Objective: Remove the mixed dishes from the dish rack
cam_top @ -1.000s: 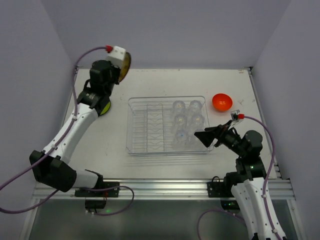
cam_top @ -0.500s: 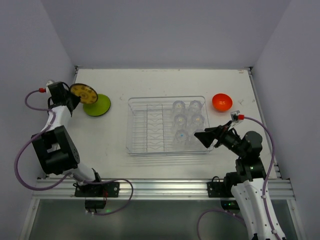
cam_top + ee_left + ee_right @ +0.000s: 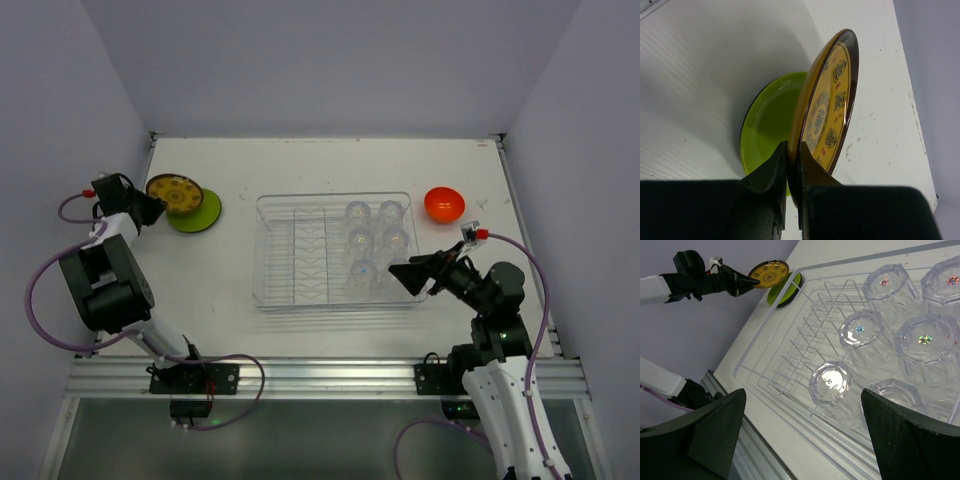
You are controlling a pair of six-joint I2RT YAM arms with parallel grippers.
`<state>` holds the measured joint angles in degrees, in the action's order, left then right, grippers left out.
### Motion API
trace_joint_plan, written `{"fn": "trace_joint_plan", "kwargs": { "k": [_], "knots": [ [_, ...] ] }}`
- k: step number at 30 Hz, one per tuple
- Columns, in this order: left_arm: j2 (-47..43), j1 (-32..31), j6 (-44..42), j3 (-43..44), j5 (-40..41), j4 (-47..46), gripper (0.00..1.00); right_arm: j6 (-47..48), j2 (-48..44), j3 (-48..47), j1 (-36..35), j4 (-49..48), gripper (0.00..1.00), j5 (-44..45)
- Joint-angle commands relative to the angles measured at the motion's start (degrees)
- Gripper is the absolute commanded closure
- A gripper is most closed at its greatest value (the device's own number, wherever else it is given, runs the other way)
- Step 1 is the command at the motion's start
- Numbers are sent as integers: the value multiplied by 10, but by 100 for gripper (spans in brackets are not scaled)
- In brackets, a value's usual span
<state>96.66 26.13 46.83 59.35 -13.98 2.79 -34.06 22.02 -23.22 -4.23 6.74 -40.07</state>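
Note:
My left gripper (image 3: 148,206) (image 3: 794,156) is shut on the rim of the yellow plate with dark rim (image 3: 174,191) (image 3: 832,97). It holds the plate tilted on edge just over a green plate (image 3: 203,213) (image 3: 767,120) at the table's far left. The clear dish rack (image 3: 263,250) (image 3: 765,335) lies mid-table, with several clear glass cups (image 3: 361,241) (image 3: 830,383) upside down in its right half. The orange bowl (image 3: 444,203) sits on the table right of the rack. My right gripper (image 3: 404,273) (image 3: 802,392) hovers open at the rack's near right corner, above the cups and holding nothing.
The rack's left half shows only bare wire slots (image 3: 305,252). Walls close in the table on the left, back and right. An aluminium rail (image 3: 330,375) runs along the near edge by the arm bases.
The left arm has swung back from the far edge to the far left. It has brought the yellow plate down over the green plate. The right arm has not moved.

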Motion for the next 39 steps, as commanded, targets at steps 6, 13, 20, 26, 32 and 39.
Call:
{"fn": "trace_joint_plan", "kwargs": {
  "k": [6, 13, 20, 26, 32, 39],
  "knots": [
    [-2, 1, -24, -3, -16, -31, 91, 1, 2, -1, -3, -22, 1, -5],
    [-7, -17, -49, -10, 7, -9, 87, 1, 1, -1, -3, -22, 1, -6],
    [1, -32, -64, 1, 24, 14, 74, 1, 0, 0, -3, -22, 1, -5],
    [-11, -60, -87, 16, 63, 37, 52, 1, 0, -1, -3, -22, 1, -6],
    [-22, -89, -118, 37, 115, 69, 31, 1, 1, -1, -3, -22, 1, -6],
    [-24, -106, -130, 49, 134, 79, 13, 1, 2, -1, -3, -22, 1, -4]
  ]
}}
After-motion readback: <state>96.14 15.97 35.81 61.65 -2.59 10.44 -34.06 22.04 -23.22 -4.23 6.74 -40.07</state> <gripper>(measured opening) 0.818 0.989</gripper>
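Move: The left hand holds the patterned yellow plate by its rim, tilted; the green plate it is bound for lies about 7 cm to the right, 1 cm back and 6 cm below. The black plate is directly under the green one. The dish rack's middle is some 40 cm right and 12 cm back. From the idle right hand, the green plate is roughly 49 cm left, 18 cm ahead and 17 cm below. The left hand eases about 4 cm right and 2.5 cm down, opening wide to release the yellow plate, then rises slightly. ##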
